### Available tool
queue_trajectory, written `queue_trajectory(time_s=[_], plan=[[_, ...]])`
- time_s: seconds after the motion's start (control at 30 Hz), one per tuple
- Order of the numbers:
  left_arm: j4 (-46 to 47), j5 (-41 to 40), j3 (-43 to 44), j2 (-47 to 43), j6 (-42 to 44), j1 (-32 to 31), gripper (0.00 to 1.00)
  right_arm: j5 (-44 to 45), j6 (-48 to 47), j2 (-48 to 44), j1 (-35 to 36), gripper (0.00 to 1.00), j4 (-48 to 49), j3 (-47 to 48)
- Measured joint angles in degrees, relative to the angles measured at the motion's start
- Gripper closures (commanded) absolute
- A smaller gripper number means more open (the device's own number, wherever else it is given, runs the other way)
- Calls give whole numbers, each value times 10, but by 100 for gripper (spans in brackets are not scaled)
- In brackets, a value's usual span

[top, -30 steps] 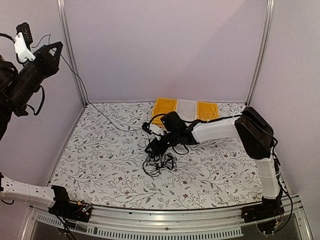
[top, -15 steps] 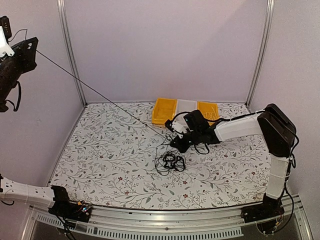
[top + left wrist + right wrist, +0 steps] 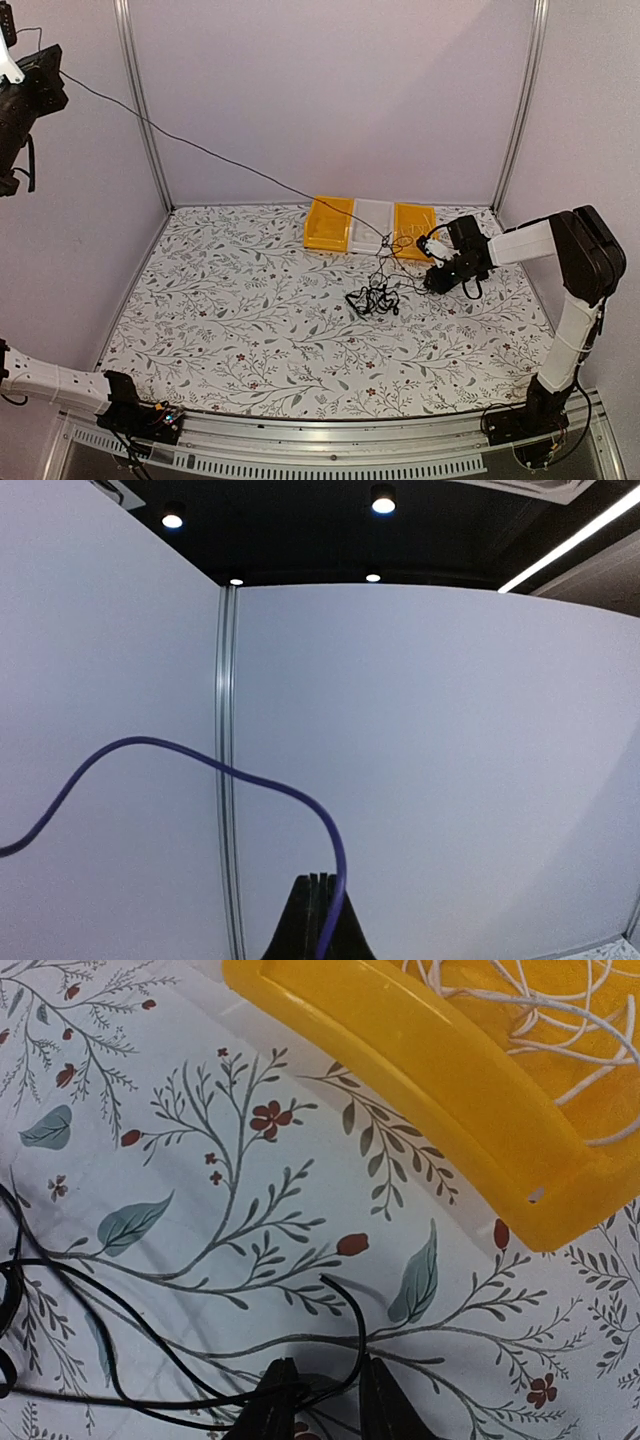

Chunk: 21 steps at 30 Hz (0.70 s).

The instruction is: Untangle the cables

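Observation:
The cables lie as a small black clump (image 3: 372, 299) on the floral mat, in front of the bins. One thin strand (image 3: 220, 158) rises from it, stretched up to the top left. There my left gripper (image 3: 52, 68) is shut on it, high above the table. In the left wrist view the strand (image 3: 200, 760) leaves the closed fingers (image 3: 320, 880) and curves away left. My right gripper (image 3: 432, 278) is low on the mat, right of the clump. Its jaws (image 3: 325, 1385) stand apart, with a loose cable end (image 3: 355, 1335) curling between them, not pinched.
Three bins stand in a row at the back: yellow (image 3: 330, 222), white (image 3: 373, 222), yellow (image 3: 415, 225). The right yellow bin (image 3: 450, 1070) holds white cords (image 3: 540, 1000) and sits just beyond my right gripper. Metal frame posts (image 3: 140, 110) stand at the back corners.
My right arm swept right, dragging the clump toward the bins; its jaws narrowed but did not shut. My left arm lifted up and left, and the strand went from slack to stretched.

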Motion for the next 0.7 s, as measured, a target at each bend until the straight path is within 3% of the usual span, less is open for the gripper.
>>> queue_trajectory(time_s=[0.1, 0.13, 0.17, 0.2, 0.5, 0.7], plan=[[7, 5, 21, 3, 0, 0, 100, 1, -3, 0, 0, 80, -4, 2], [6, 7, 28, 8, -1, 0, 100, 1, -4, 0, 0, 85, -8, 4], [3, 9, 33, 14, -2, 0, 100, 1, -5, 0, 1, 97, -11, 6], [-4, 10, 41, 23, -1, 0, 100, 1, -4, 0, 1, 100, -15, 8], [-56, 9, 172, 120, 73, 0, 100, -2, -13, -2, -30, 100, -23, 6], [-10, -13, 226, 122, 188, 0, 100, 5, -29, -20, -105, 100, -21, -17]])
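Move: The black cable strands to be gripped lie right at the half-open right fingertips, about 1 cm below them. The main black tangle sits some 14 cm to the left of the right hand and 4 cm back; the right yellow bin is roughly 18 cm straight ahead, the white bin about 18 cm ahead and 13 cm left. From the left hand, still holding its cable high up, that tangle is roughly 45 cm right, 15 cm ahead and 62 cm below. Keep the right gripper low and in place while its fingers close on the black strands, then drag them about 8 cm to the right just over the table, away from the tangle, turning slightly clockwise. With the left fingers kept shut on their cable, sway a few centimetres right and back while rising about 7 cm overall. ##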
